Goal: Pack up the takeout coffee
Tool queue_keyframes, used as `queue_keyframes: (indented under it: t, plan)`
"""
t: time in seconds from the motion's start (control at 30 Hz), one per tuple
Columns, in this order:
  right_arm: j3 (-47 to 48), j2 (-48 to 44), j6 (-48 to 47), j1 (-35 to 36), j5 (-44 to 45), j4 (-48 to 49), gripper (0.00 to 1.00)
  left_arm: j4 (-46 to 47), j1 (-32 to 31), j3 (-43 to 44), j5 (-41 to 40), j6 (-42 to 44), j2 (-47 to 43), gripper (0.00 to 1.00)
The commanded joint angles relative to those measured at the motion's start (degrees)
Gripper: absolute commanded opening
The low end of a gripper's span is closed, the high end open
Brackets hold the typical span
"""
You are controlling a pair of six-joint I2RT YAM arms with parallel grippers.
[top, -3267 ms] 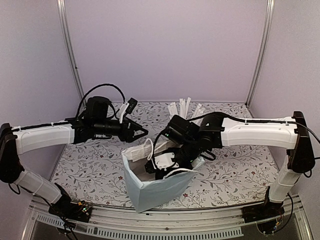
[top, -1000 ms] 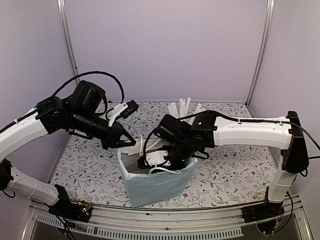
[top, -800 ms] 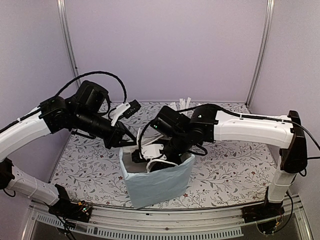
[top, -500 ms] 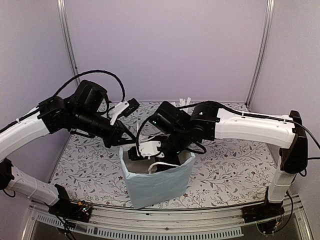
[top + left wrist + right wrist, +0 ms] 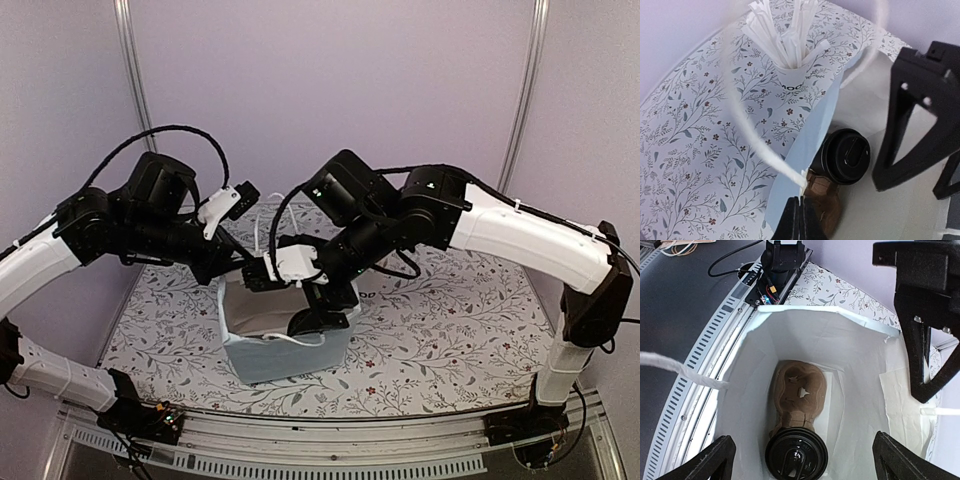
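Observation:
The takeout coffee (image 5: 796,454), a black cup with a black lid, stands inside the light-blue paper bag (image 5: 285,355) at one end of a brown pulp carrier (image 5: 799,392). From the left wrist, the cup (image 5: 846,156) shows just behind the bag's wall (image 5: 810,135). My left gripper (image 5: 800,212) is shut on the bag's rim beside a white rope handle (image 5: 765,150). It sits at the bag's left edge (image 5: 245,275). My right gripper (image 5: 802,460) hangs open over the bag's mouth, straight above the cup and holding nothing. Its fingers (image 5: 318,320) are spread wide and touch nothing.
A white paper cup full of wrapped white sticks (image 5: 790,80) stands on the floral table just behind the bag. The table's front rail and an arm base (image 5: 782,260) lie beyond the bag's near wall. Both arms crowd together over the bag (image 5: 805,335).
My right gripper has opened wide and risen out of the bag, leaving the cup inside. The left arm has drawn the bag's rim leftward, shifting the bag.

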Motion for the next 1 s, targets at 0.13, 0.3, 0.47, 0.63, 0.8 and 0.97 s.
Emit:
queue_keyframes:
  t: [0.13, 0.3, 0.47, 0.63, 0.8, 0.97]
  plan:
    - [0.9, -4.2, -3.5, 0.4, 3.2, -6.3, 0.99, 2.8, -0.8, -1.0, 0.7, 1.9, -3.9, 0.00]
    - [-5.1, -9.8, -5.4, -0.2, 9.6, -2.6, 0.99, 6.8, -1.7, -5.0, 5.0, 0.9, -5.5, 0.00]
    - [-9.1, -14.3, -5.5, -2.1, 13.7, 0.3, 0.99, 10.1, -6.0, -7.7, 4.2, -1.0, -5.4, 0.00]
    - [-16.2, -20.6, -9.5, -5.3, 15.8, 3.1, 0.99, 11.3, -13.6, -9.2, -0.3, -3.3, -4.2, 0.00]
    - [-20.1, -25.1, -10.3, -8.0, 16.1, 3.5, 0.99, 11.9, -18.9, -9.9, -0.8, -5.3, -4.1, 0.00]
    - [-23.6, -27.1, -10.2, -10.6, 16.1, 4.1, 0.99, 12.0, -20.7, -11.3, 0.1, -6.3, -4.9, 0.00]
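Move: The left hand already pinches the paper bag by the far left part of its rim; the bag's middle lies about 7 cm to its right, 6 cm back and 13 cm below. The open right hand is over the mouth, the bag's middle some 12 cm below and 1 cm back. The lidded coffee cup inside sits straight under it, about 16 cm down. The straw cup stands roughly 12 cm ahead of it, 13 cm to its right and 18 cm below. Keeping its pinch on the bag's rim, the left hand lifts about a centimetre, then draws the rim back some 10 cm towards the robot and half as far to the right, sinking slightly and turning about 15 degrees clockwise. Meanwhile the right hand, fingers still wide open and empty, pulls away from the bag's mouth, going some 13 cm right with a lesser forward and upward part towards the straw cup, its fingers swinging forward by roughly 25 degrees. ##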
